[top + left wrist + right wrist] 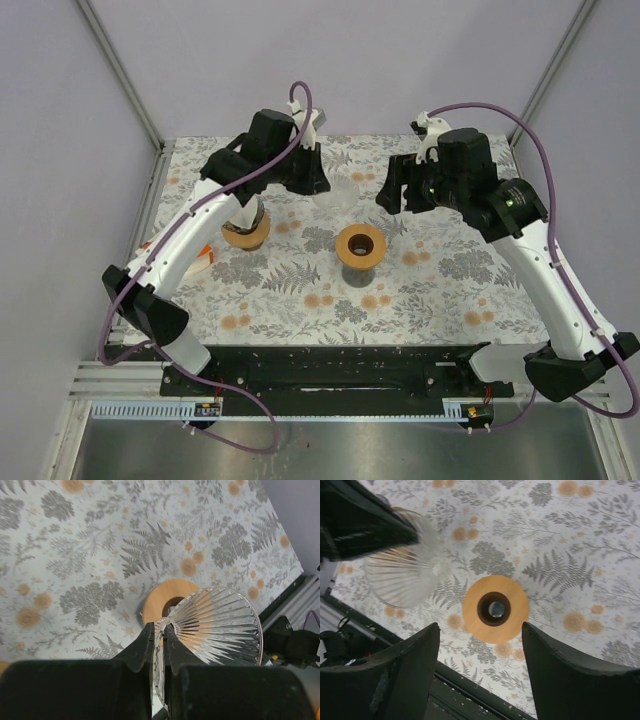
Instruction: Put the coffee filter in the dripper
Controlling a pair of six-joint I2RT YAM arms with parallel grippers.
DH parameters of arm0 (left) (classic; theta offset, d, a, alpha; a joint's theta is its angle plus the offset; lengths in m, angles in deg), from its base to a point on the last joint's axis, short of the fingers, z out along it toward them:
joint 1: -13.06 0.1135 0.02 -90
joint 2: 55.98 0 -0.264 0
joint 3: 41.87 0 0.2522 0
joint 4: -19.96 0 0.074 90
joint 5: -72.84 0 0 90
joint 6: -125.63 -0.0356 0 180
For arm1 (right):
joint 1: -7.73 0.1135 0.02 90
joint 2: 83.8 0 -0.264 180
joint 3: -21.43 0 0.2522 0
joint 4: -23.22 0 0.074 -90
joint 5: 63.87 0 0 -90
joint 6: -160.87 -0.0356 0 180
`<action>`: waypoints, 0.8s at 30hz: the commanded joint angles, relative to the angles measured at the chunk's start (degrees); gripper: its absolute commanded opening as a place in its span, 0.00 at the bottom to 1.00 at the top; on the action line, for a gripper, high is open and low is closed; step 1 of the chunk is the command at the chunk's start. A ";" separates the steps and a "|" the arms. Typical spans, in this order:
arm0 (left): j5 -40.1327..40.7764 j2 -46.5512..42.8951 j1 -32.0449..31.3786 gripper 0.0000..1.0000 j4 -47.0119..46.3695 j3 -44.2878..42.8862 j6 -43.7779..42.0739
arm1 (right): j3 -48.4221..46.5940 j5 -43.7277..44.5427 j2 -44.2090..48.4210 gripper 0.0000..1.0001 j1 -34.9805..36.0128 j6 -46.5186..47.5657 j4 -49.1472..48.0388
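My left gripper (159, 629) is shut on the rim of the clear ribbed glass dripper (215, 625) and holds it tilted in the air above the table. In the top view the dripper (340, 192) hangs just beyond the left gripper (322, 180), at centre back. A round wooden ring (361, 246) with a dark centre hole stands on the table below and in front of it. My right gripper (480, 625) is open with nothing between its fingers, hovering over that ring (495, 608), with the dripper (405, 577) to its left. I cannot pick out the coffee filter in any view.
A second round wooden piece (246, 232) sits under the left arm, and a small orange and white object (205, 262) lies by the table's left edge. The floral tablecloth (440, 290) covers the table. A black rail (330, 370) runs along the near edge.
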 commanded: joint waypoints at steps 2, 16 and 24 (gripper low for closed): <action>-5.14 2.03 -3.39 0.00 -2.64 1.12 2.01 | 1.11 -11.12 1.64 0.73 1.40 -3.44 -7.62; -10.32 4.15 -6.21 0.00 -8.17 4.90 1.83 | 7.70 -4.10 -4.42 0.47 1.48 -3.18 -3.95; -8.57 5.20 -6.30 0.00 -10.28 7.01 0.25 | 10.33 -4.80 -6.44 0.19 1.40 -2.83 -4.65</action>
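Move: The left hand still pinches the clear ribbed dripper cone by its rim; the cone's middle lies about 11 cm to the right hand's left, 2 cm farther out and 4 cm lower. The wooden ring on the glass carafe sits some 8 cm to the left hand's right, nearly level and roughly 16 cm below; from the right hand, 7 cm left, 3 cm ahead and 18 cm down. The other dripper on its stand is about 16 cm left of the left hand, 8 cm farther out and 27 cm below. The left hand keeps its pinch and carries the cone right and down about 6 cm each way, easing back some 4 cm and turning about 10 degrees clockwise, down towards the wooden ring. The right hand first slips about 3 cm left towards the cone, then sinks some 9 cm, its fingers tipping down and closing from wide to mostly shut around the cone's rim. ##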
